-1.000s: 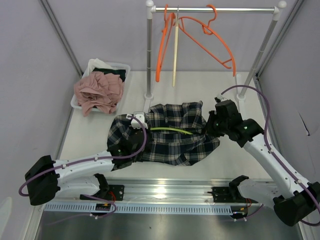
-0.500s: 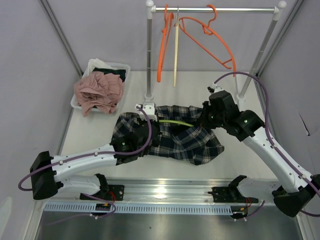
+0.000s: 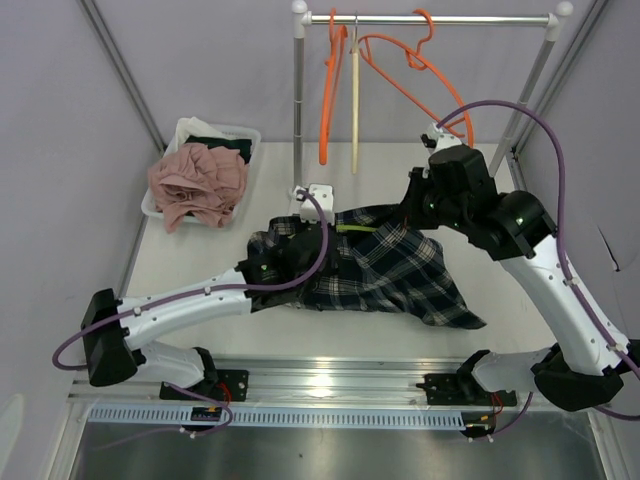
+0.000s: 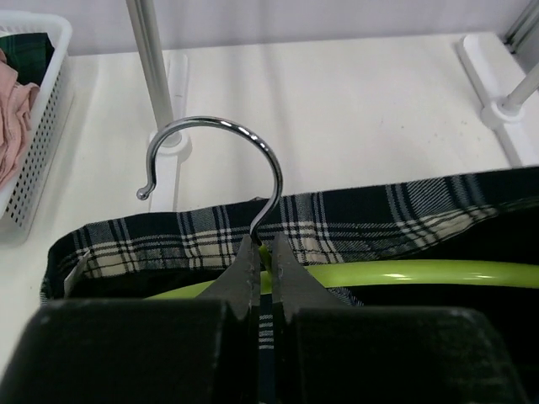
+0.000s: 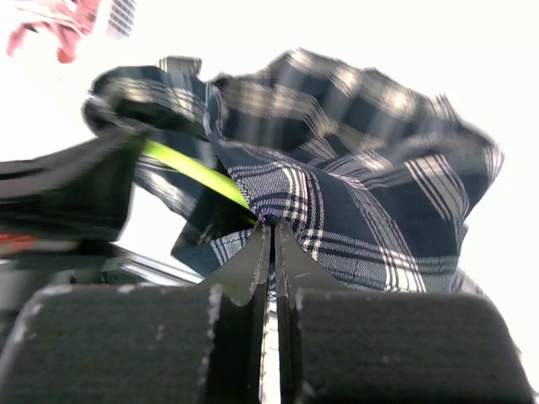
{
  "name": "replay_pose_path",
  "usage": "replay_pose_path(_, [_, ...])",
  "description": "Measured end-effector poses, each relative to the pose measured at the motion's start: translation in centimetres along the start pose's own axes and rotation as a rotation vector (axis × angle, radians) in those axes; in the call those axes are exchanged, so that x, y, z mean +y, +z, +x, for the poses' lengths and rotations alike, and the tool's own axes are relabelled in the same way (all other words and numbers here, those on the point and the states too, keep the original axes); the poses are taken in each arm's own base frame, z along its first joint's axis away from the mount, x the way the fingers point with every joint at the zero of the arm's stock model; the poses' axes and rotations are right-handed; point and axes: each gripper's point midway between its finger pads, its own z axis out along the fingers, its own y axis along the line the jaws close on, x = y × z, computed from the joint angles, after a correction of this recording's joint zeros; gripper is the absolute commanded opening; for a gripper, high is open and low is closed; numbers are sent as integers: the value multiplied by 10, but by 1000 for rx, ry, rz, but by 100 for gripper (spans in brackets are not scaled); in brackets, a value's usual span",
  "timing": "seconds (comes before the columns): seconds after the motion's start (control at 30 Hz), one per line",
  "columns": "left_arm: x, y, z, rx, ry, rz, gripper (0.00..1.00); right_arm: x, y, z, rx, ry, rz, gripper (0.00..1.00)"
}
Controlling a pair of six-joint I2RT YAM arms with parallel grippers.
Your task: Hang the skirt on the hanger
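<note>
A dark blue and white plaid skirt [image 3: 385, 270] hangs raised over the table, draped on a lime green hanger [image 3: 356, 228] with a chrome hook [image 4: 221, 160]. My left gripper [image 4: 264, 242] is shut on the hanger's neck, just under the hook, with the green bar [image 4: 421, 273] running right beneath the waistband [image 4: 354, 220]. My right gripper [image 5: 269, 224] is shut on the skirt's fabric [image 5: 337, 202] at the right end of the green bar [image 5: 195, 172]. In the top view the left gripper [image 3: 312, 205] holds the hanger's neck and the right gripper [image 3: 412, 212] the skirt's fabric.
A clothes rack [image 3: 430, 18] stands at the back with orange hangers [image 3: 410, 75] and a cream one [image 3: 354, 100]; its left pole [image 3: 298, 100] is just behind the left gripper. A white basket [image 3: 215, 135] of pink clothes [image 3: 198, 183] sits at the back left.
Both arms have lifted the skirt and hanger off the table and carried them back toward the rack. The skirt's hem now hangs down to the right.
</note>
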Motion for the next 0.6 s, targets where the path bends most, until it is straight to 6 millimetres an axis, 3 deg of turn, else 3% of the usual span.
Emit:
replay_pose_path(0.1, [-5,2,3,18,7,8,0,5,-7,-9,-20,-9,-15,0])
replay_pose_path(0.17, [-7,-1,-8,16,3,17,0,5,-9,-8,-17,-15,-16,0])
replay_pose_path(0.37, [-19,-24,-103,-61,-43,88,0,9,-9,-13,-41,-12,-32,0])
replay_pose_path(0.43, [-18,-33,-119,-81,-48,106,0,12,-11,-18,-62,-8,-45,0])
replay_pose_path(0.5, [-14,-36,-118,-79,-34,111,0,13,-13,-20,-73,-8,-52,0])
replay_pose_path(0.6, [-12,-29,-99,-38,3,100,0,12,-14,-20,-72,-13,-52,0])
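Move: The plaid skirt hangs from both hands around the green hanger: its middle is about 12 cm to the left hand's right, 4 cm back and 14 below. Its waistband corner, pinched by the right hand, is some 13 cm to the right of the left hand, level ahead and about 5 above. The cream hanger's lower end is roughly 16 cm ahead of the left hand, 3 right and 8 above. From the right hand, the skirt's middle is 4 cm back and 19 below. The green hanger, still held at its neck below the hook, is flicked upward with the skirt around it by the left hand, which stays low for a moment, shoots up about 12 cm, then sinks back some 2 cm. The right hand keeps its pinch on the waistband corner and rises only about 3 cm; both grippers stay shut. ##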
